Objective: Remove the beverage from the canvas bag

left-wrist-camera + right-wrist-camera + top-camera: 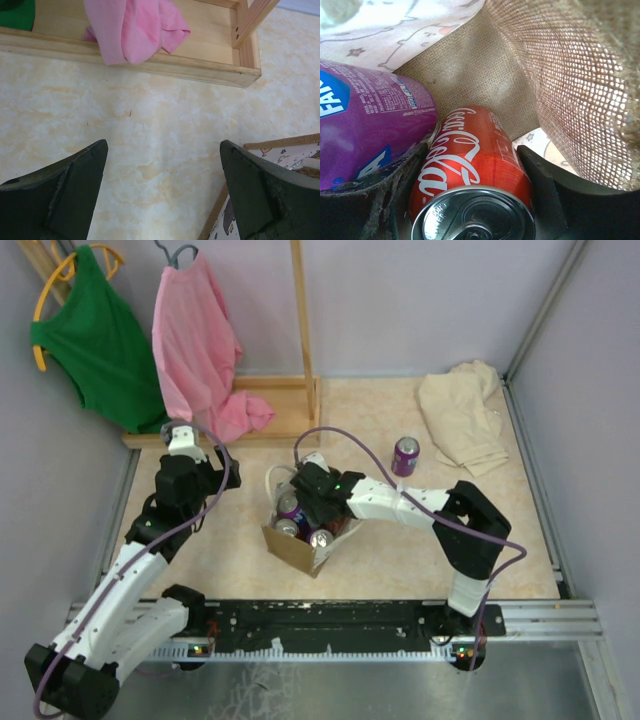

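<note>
The canvas bag [298, 552] stands mid-table, its mouth up, with several cans inside. My right gripper [318, 502] reaches down into it. In the right wrist view a red cola can [470, 160] sits between the fingers [555, 195], both pressed against its sides, so my right gripper [470, 152] is shut on it. A purple can [365, 125] leans beside it against the bag's burlap wall [470, 70]. My left gripper [162, 145] hangs open over bare table, to the left of the bag's corner [270, 150], holding nothing.
Another purple can [405, 455] stands on the table right of the bag. A beige cloth [462, 415] lies at the back right. A wooden rack base [270, 400] with a pink garment [200, 350] and a green one [95, 340] fills the back left.
</note>
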### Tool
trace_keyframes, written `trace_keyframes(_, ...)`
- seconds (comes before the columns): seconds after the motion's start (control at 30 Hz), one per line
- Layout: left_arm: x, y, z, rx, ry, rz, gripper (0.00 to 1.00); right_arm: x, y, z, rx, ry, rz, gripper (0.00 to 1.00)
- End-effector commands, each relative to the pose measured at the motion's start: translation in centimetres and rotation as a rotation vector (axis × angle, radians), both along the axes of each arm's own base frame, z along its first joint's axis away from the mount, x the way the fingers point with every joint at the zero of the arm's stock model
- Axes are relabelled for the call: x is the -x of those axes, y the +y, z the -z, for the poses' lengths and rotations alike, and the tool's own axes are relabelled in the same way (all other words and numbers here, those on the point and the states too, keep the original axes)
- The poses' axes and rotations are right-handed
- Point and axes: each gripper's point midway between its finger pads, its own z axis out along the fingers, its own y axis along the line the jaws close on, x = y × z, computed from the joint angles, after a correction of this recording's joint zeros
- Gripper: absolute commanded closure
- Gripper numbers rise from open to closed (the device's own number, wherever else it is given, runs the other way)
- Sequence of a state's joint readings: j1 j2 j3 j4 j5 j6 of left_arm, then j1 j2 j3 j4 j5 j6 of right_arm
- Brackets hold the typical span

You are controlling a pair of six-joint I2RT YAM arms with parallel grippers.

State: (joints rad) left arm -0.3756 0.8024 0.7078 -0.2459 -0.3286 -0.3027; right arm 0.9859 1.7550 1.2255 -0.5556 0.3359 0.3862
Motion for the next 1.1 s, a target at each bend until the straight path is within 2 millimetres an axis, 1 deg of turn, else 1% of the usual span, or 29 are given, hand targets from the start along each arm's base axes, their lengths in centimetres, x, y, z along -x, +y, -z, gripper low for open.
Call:
trace_keyframes(0.0, -0.1, -0.4, -0.4, 0.016, -0.021, 0.011, 0.0, -0.7, 0.9, -5.3, -0.059, -0.099, -0.04, 1.0)
trace_keyframes(0.07, -0.1, -0.3, -0.3, 0.016, -0.019, 0.006, 0.0, -1.3, 1.4, -8.4, -0.137, -0.171, -0.043, 1.0)
trace_keyframes(0.13, -0.1, -0.3, -0.2, 0.017, -0.017, 0.006, 0.0, -1.7, 1.5, -10.8, -0.191, -0.232, -0.042, 1.0)
trace_keyframes(0.37, -0.2, -0.5, 0.0, 0.018, -0.008, 0.012, 0.0, -2.2, 1.5, -18.1, -0.376, -0.421, -0.068, 1.0)
trace_keyframes(0.43, -0.2, -0.5, 0.1, 0.022, -0.008, 0.015, 0.0, -2.4, 1.3, -19.3, -0.408, -0.471, -0.07, 1.0)
trace_keyframes(0.6, -0.3, -0.7, 0.2, 0.023, -0.004, 0.019, 0.0, -3.2, 0.6, -21.2, -0.411, -0.544, -0.034, 1.0)
trace_keyframes(0.7, -0.3, -0.7, 0.4, 0.021, 0.0, 0.022, 0.0, -3.9, -0.6, -23.1, -0.402, -0.618, 0.012, 1.0)
trace_keyframes(0.87, -0.5, -0.9, 0.5, 0.022, 0.009, 0.029, 0.0, -5.5, -3.6, -26.8, -0.296, -0.727, 0.117, 1.0)
trace_keyframes(0.97, -0.4, -0.9, 0.6, 0.021, 0.011, 0.028, 0.0, -6.1, -6.0, -29.1, -0.254, -0.766, 0.198, 1.0)
trace_keyframes(1.07, -0.4, -0.9, 0.7, 0.025, 0.01, 0.028, 0.0, -7.0, -9.2, -31.0, -0.237, -0.774, 0.307, 1.0)
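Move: The right hand is inside the canvas bag with its fingers already around the Coke can, bound for the open table by the purple can already out, which stands about 20 cm to its right and 13 cm ahead, slightly lower. The tilted bag can is some 8 cm to the hand's left and level with it; the front bag can is 7 cm back and 2 cm left. From the left hand, the purple can out is roughly 42 cm right, 8 cm ahead and 17 cm lower. Keeping its grip on the Coke can, the right hand first draws it almost straight up out of the bag, slowly at first and then fast, gaining nearly 18 cm while its fingers begin to swing up from their steep downward slant. It then carries the Coke can forward and to the right past the bag's rim, still rising to about 22 cm in all, ending some 5 cm farther out and 5 cm to the right with the fingers tipped up by roughly 30 degrees. ##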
